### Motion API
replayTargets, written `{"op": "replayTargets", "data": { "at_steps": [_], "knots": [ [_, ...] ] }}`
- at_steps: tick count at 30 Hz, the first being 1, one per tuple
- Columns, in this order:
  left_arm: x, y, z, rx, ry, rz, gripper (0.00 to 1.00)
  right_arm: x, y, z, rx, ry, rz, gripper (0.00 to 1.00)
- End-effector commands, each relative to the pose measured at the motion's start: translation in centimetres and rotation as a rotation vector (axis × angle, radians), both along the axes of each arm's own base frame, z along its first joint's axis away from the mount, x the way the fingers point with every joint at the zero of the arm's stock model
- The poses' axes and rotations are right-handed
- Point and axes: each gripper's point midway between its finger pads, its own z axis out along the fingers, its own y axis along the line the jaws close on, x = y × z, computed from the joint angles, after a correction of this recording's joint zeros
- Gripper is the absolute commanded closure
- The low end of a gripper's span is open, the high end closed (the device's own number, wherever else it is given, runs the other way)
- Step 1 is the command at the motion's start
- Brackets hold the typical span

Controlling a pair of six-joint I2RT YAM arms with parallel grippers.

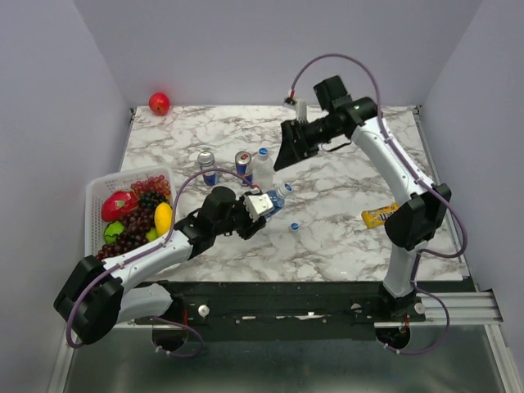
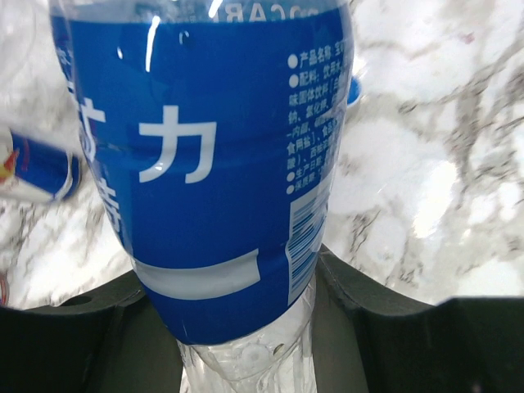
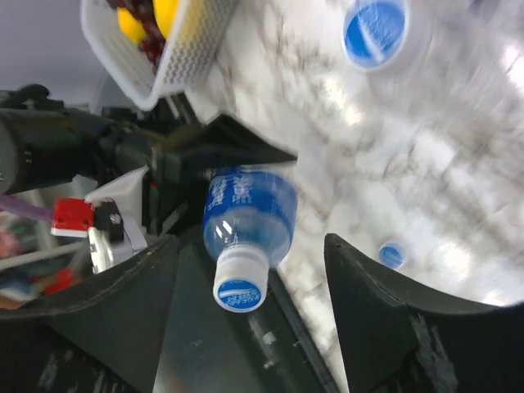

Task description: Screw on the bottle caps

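My left gripper point(image 1: 255, 205) is shut on a clear bottle with a blue label point(image 1: 270, 199), which it holds tilted over the table with the neck pointing right. The label point(image 2: 205, 164) fills the left wrist view, and the jaws press on the clear base. A white cap with a blue top point(image 3: 240, 291) sits on the bottle's neck. My right gripper point(image 1: 285, 160) hangs just behind it, open. Its fingers point(image 3: 385, 319) stand wide on both sides of the cap without touching it. A second bottle point(image 1: 262, 172) stands upright with a blue cap point(image 1: 263, 152). A loose blue cap point(image 1: 294, 226) lies on the marble.
Two blue-and-silver cans point(image 1: 207, 168) point(image 1: 243, 164) stand left of the upright bottle. A white basket point(image 1: 97, 196) of fruit sits at the left edge. A red apple point(image 1: 159, 103) is at the far left corner. A yellow snack packet point(image 1: 381, 215) lies on the right.
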Motion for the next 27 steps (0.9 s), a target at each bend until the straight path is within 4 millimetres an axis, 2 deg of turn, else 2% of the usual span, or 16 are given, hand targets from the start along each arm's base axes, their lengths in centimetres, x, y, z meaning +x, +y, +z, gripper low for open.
{"op": "replayTargets", "data": {
  "at_steps": [1, 3, 4, 5, 6, 7, 8, 9, 11, 14, 22, 27],
  "knots": [
    [-0.9, -2.3, 2.8, -0.102, -0.006, -0.123, 1.0, 0.8, -2.1, 7.5, 0.054, -0.329, 0.121, 0.06],
    [-0.7, -2.3, 2.9, -0.135, 0.023, -0.116, 1.0, 0.1, -3.0, 8.9, 0.06, -0.417, 0.171, 0.01],
    [-0.5, -2.2, 3.0, -0.155, 0.035, -0.108, 1.0, -0.3, -3.3, 7.9, 0.059, -0.485, 0.252, 0.0],
    [-0.1, -2.4, 3.6, -0.191, 0.028, -0.104, 1.0, -0.8, -3.4, 7.8, 0.076, -0.541, 0.307, 0.0],
    [0.2, -2.3, 4.1, -0.224, 0.038, -0.099, 1.0, -2.7, -3.6, 9.1, 0.137, -0.616, 0.377, 0.0],
    [0.2, -2.4, 4.5, -0.257, 0.059, -0.086, 1.0, -3.7, -3.9, 8.4, 0.157, -0.655, 0.441, 0.0],
    [0.4, -2.7, 5.2, -0.284, 0.044, -0.094, 1.0, -4.3, -4.3, 6.1, 0.157, -0.733, 0.557, 0.0],
    [0.3, -2.8, 5.4, -0.295, 0.048, -0.1, 1.0, -5.5, -4.6, 6.3, 0.163, -0.805, 0.603, 0.0],
    [0.1, -3.2, 5.8, -0.308, 0.064, -0.12, 1.0, -5.5, -4.5, 5.0, 0.145, -0.89, 0.656, 0.0],
    [-0.2, -3.3, 5.5, -0.289, 0.075, -0.144, 1.0, -5.4, -3.7, 5.1, 0.129, -0.984, 0.682, 0.0],
    [-0.5, -3.7, 5.5, -0.263, 0.062, -0.206, 1.0, -6.0, -1.5, 4.9, 0.175, -1.0, 0.729, 0.0],
    [-0.5, -3.9, 5.9, -0.267, 0.06, -0.215, 1.0, -6.7, -0.7, 3.8, 0.184, -1.01, 0.785, 0.01]
  ]
}}
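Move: The cap on the bottle held by the left hand lies about 5 cm back from the right hand and 4 cm below. From the right hand, the standing clear bottle is some 3 cm ahead, 7 cm left, the energy can 6 cm ahead, 12 cm left, and the loose cap 8 cm back, 2 cm right, far below. From the left hand, the held bottle's cap is about 8 cm ahead, 7 cm right, 9 cm up. Right hand opens wide, arcs up then back some 6 cm, wrist turning, while left raises the bottle. ##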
